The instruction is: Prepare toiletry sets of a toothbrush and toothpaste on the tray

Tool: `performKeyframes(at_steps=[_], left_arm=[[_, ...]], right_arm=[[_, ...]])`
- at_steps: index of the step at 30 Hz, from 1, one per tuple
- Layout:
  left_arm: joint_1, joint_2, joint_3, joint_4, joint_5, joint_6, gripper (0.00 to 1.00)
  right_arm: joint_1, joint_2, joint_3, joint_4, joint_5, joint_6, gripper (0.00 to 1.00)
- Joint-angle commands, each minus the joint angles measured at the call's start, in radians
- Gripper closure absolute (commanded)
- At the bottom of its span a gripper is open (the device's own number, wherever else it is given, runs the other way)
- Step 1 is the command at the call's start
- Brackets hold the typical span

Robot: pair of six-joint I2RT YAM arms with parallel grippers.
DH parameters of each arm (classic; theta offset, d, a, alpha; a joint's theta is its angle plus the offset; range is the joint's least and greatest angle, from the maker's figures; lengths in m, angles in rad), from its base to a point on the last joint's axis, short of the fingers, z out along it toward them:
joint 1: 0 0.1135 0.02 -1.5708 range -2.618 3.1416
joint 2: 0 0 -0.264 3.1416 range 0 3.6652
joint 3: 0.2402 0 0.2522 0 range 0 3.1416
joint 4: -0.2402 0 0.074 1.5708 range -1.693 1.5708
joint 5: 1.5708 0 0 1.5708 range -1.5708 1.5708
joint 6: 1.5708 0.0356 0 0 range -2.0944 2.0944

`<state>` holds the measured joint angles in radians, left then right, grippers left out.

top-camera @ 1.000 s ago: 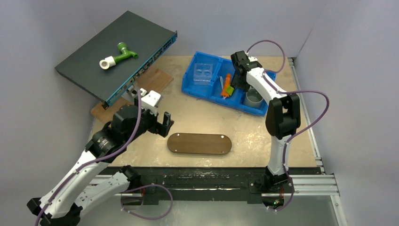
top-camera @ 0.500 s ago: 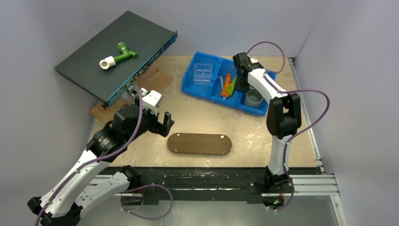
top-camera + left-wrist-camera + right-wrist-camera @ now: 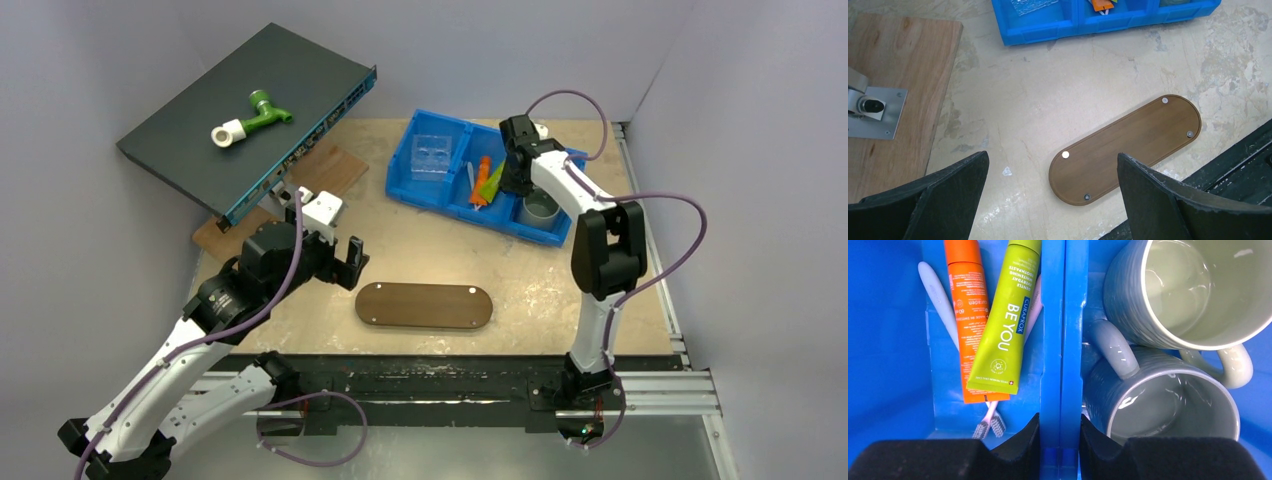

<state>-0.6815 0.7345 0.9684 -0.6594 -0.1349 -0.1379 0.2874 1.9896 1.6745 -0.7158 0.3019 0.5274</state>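
Observation:
The dark-brown oval tray lies bare at the table's front middle; it also shows in the left wrist view. My left gripper hovers open and empty just left of it. The orange tube, the lime-green tube, the pale toothbrush and the pink toothbrush lie together in the middle compartment of the blue bin. My right gripper is down in the bin, its fingers closed against both sides of the blue divider wall, beside the tubes.
Two grey mugs fill the bin's right compartment. A clear plastic box sits in the left compartment. A rectangular wooden board with a metal bracket lies at the left, under a tilted dark switch box.
My right gripper has stayed in nearly the same place in the bin, at the divider wall. The left arm and the tray have not moved.

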Motion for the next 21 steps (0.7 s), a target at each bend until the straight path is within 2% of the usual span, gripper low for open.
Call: performKeyframes(at_steps=[1, 21], left_arm=[[0.0, -0.004, 0.001, 0.035, -0.015, 0.004, 0.0], [0.002, 0.013, 0.003, 0.04, -0.021, 0.003, 0.0]], right_arm=[[0.016, -0.061, -0.053, 0.101, -0.157, -0.072, 1.0], [0.157, -0.146, -0.13, 0.147, -0.219, -0.101, 1.0]])
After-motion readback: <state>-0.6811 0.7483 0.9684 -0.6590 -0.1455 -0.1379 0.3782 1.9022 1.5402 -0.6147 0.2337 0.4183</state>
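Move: My right fingers are already shut on the blue box's divider wall; the box's middle lies about 5 cm to the left and 4 cm farther out. The green toothpaste is some 4 cm left and 5 cm ahead, the orange toothpaste 7 cm left and 5 cm ahead. The gray mug stands about 7 cm to the right, level with me. From my left hand, the blue box's middle is roughly 24 cm ahead, 28 cm right and 21 cm below. Keeping my right-hand pinch on the divider between the toothpastes and the mugs, I drag the blue box along the table about 5 cm to my left and 2 to 3 cm back towards me, slowly at first, then faster. My wrist turns some 10 degrees counter-clockwise on the way, swinging the skewed box squarer to the table, with no lift. ##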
